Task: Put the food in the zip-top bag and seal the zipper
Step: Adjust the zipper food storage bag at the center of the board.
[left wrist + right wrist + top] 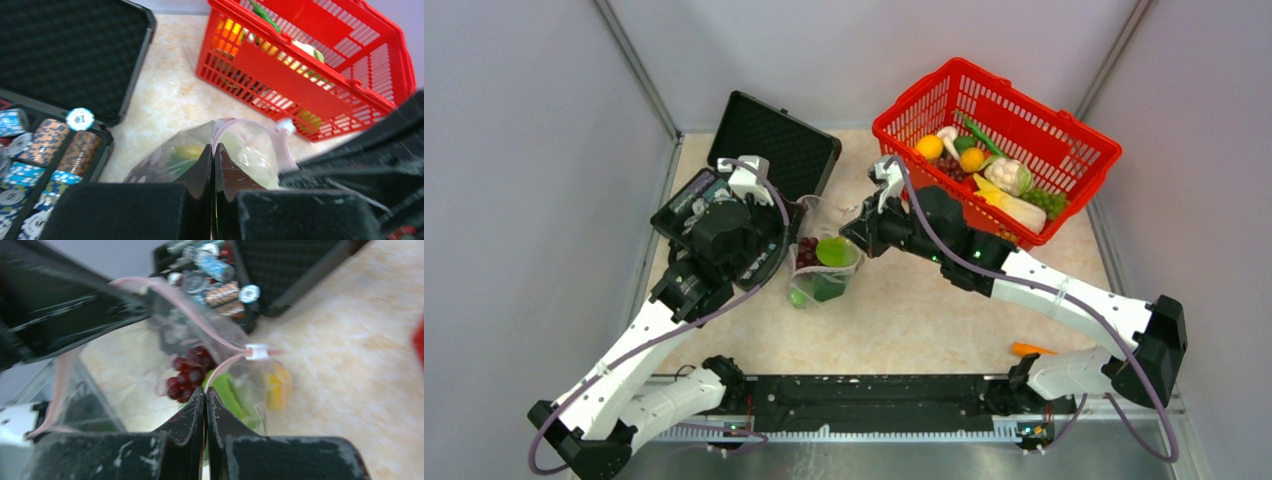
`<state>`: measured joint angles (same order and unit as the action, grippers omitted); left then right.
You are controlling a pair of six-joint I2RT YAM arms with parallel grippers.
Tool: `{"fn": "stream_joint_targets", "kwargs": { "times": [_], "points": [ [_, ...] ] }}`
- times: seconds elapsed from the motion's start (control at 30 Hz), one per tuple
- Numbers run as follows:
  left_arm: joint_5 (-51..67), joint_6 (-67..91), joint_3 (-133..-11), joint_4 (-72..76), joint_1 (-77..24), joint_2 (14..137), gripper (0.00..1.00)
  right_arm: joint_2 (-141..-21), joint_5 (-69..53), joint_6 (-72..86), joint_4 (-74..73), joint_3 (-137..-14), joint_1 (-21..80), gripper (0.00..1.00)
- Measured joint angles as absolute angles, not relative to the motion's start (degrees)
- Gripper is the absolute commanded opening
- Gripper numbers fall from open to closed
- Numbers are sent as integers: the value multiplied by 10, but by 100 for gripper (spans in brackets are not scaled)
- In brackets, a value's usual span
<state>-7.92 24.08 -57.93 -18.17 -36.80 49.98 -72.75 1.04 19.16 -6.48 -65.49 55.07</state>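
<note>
The clear zip-top bag (822, 272) hangs between both grippers at the table's middle. Inside it I see purple grapes (190, 371), a green piece (231, 396) and a yellow piece (276, 385). Its pink zipper (182, 305) gapes open, with a white slider (257, 351) at one end. My left gripper (214, 149) is shut on the pink mouth edge on the bag's left side, beside the black case. On the opposite edge my right gripper (205, 391) is shut on the strip. More food (1004, 180) lies in the red basket (1084, 150).
An open black case (769, 135) of chips sits at the back left, just behind the left gripper. The red basket stands at the back right, close to the right arm. An orange carrot-like piece (1031, 350) lies near the right arm's base. Grey walls close in both sides.
</note>
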Motion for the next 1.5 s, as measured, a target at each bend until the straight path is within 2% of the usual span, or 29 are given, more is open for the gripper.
{"fn": "stream_joint_targets", "kwargs": {
  "times": [0.2, 0.57, 0.77, 0.97, 1.03, 1.1, 1.17, 1.2, 1.33, 1.5],
  "points": [
    [-146, 243, -576, -185, -368, 478, 0, -728, -98, 175, -19, -651, 558, 0],
    [-171, 250, -575, -186, -368, 473, 0, -727, -161, 170, 24, -634, 561, 0],
    [-147, 239, -563, -177, -368, 455, 0, -728, -93, 176, -2, -634, 548, 0],
    [-63, 222, -555, -160, -368, 465, 0, -732, -60, 230, -21, -613, 469, 0],
    [-33, 216, -555, -159, -368, 481, 0, -732, -61, 248, -21, -595, 447, 8],
    [-9, 215, -557, -159, -368, 502, 0, -732, -62, 258, -23, -581, 436, 30],
    [2, 215, -559, -158, -369, 522, 0, -731, -70, 261, -31, -576, 436, 46],
    [4, 215, -559, -158, -369, 526, 0, -728, -75, 260, -34, -576, 436, 50],
    [1, 215, -559, -158, -369, 530, 0, -690, -77, 246, -50, -576, 436, 58],
    [-5, 215, -559, -154, -369, 530, 0, -623, -24, 190, -94, -614, 436, 59]
  ]
}}
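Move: Just under the two pinched sides of the rim hangs the food in the zipper bag. From the right hand it lies about 5 cm left, 1 cm back and 16 cm down; from the left hand about 3 cm right, 5 cm back and 16 cm down. The red basket's middle is some 30 cm right and 20 cm ahead of the right hand, 12 cm lower; the chip tray sits about 17 cm left and 3 cm ahead of the left hand, 20 cm lower. Keeping both rim grips, the hands first swing left, the right also drawing back about 5 cm, then both go right and down, the right also about 9 cm forward. The left settles, still pinching; the right opens a bit over half, lets go of the rim and backs off right and up, about 7 cm higher, towards the basket. ##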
